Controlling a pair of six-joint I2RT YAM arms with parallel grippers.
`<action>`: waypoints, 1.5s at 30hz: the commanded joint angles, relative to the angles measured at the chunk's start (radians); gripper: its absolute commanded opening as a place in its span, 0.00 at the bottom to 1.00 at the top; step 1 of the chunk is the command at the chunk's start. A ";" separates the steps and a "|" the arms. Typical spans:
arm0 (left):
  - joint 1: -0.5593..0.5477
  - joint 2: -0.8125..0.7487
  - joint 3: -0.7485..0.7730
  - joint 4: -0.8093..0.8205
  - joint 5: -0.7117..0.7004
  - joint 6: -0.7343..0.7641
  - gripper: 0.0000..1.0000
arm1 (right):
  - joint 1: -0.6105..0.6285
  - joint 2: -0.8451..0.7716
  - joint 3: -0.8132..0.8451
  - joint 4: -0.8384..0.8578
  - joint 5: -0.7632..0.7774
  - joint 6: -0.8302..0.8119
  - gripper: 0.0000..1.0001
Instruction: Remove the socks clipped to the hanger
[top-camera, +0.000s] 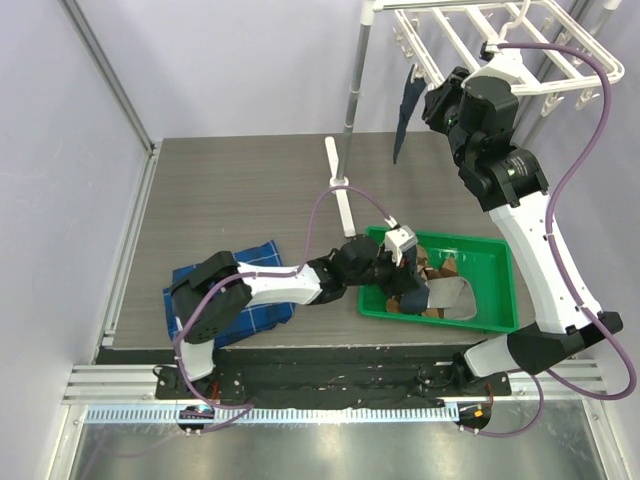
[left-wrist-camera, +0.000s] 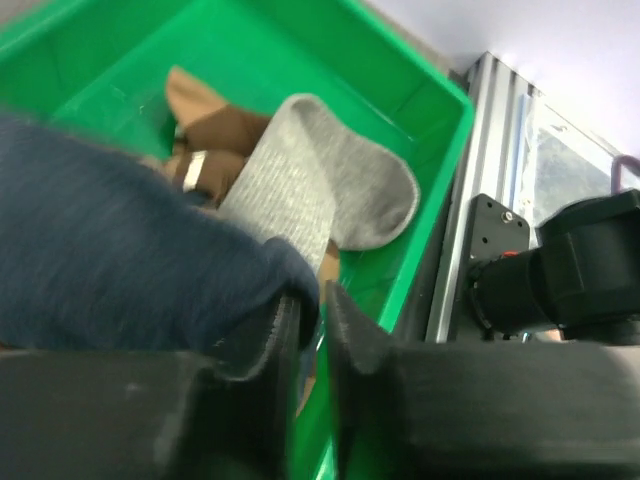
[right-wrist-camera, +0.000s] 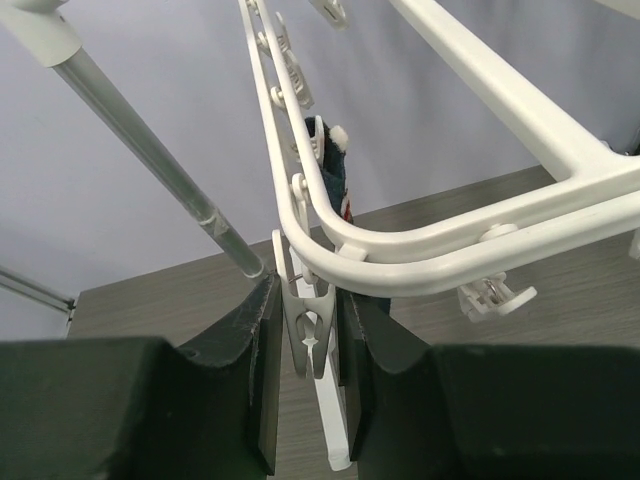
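Note:
High at the back right, the white hanger (top-camera: 440, 13) (right-wrist-camera: 480, 75) carries one navy sock (top-camera: 405, 115) (right-wrist-camera: 330, 170) on a clip. My right gripper (top-camera: 432, 100) (right-wrist-camera: 307, 300) is raised to the frame's corner, its fingers pressed against both sides of a white clip (right-wrist-camera: 312, 320). My left gripper (top-camera: 400, 250) (left-wrist-camera: 313, 300) hovers over the green tray (top-camera: 495, 245) (left-wrist-camera: 440, 180). Its jaws stand a narrow gap apart, with a second navy sock (left-wrist-camera: 120, 240) (top-camera: 412, 298) draped over the left finger's tip. A grey sock (left-wrist-camera: 320, 190) (top-camera: 452, 297) and brown socks (left-wrist-camera: 225, 130) (top-camera: 437, 268) lie in the tray.
A folded blue plaid cloth (top-camera: 265, 250) lies at the table's front left under my left arm. The metal stand pole (top-camera: 355, 80) (right-wrist-camera: 150, 150) rises at the back, and its white foot (top-camera: 338, 185) lies across the table. An aluminium rail (left-wrist-camera: 500, 170) runs beside the tray.

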 joint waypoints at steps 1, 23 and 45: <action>0.003 0.007 0.015 0.100 -0.040 -0.051 0.36 | -0.005 -0.044 0.020 0.025 -0.009 -0.012 0.03; 0.058 -0.066 0.433 -0.305 -0.543 0.347 0.98 | -0.041 -0.090 0.005 0.024 -0.095 -0.014 0.02; 0.161 0.283 0.800 -0.106 -0.526 0.456 1.00 | -0.059 -0.099 -0.027 0.041 -0.132 0.043 0.01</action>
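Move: The left hand still holds a navy sock over the green box. The remaining hanging navy sock is about 27 cm ahead, 1 cm left and 22 cm above it. The box's middle is 8 cm right, level fore-and-aft and 8 cm below, and the grey sock 11 cm right, 2 cm back and 7 cm below. From the right hand, at the hanger's corner, the hanging sock is about 8 cm ahead, 2 cm left and 11 cm below. Left hand drops its sock, rises, then reaches some 23 cm forward towards the hanging sock; right still grips clip. ##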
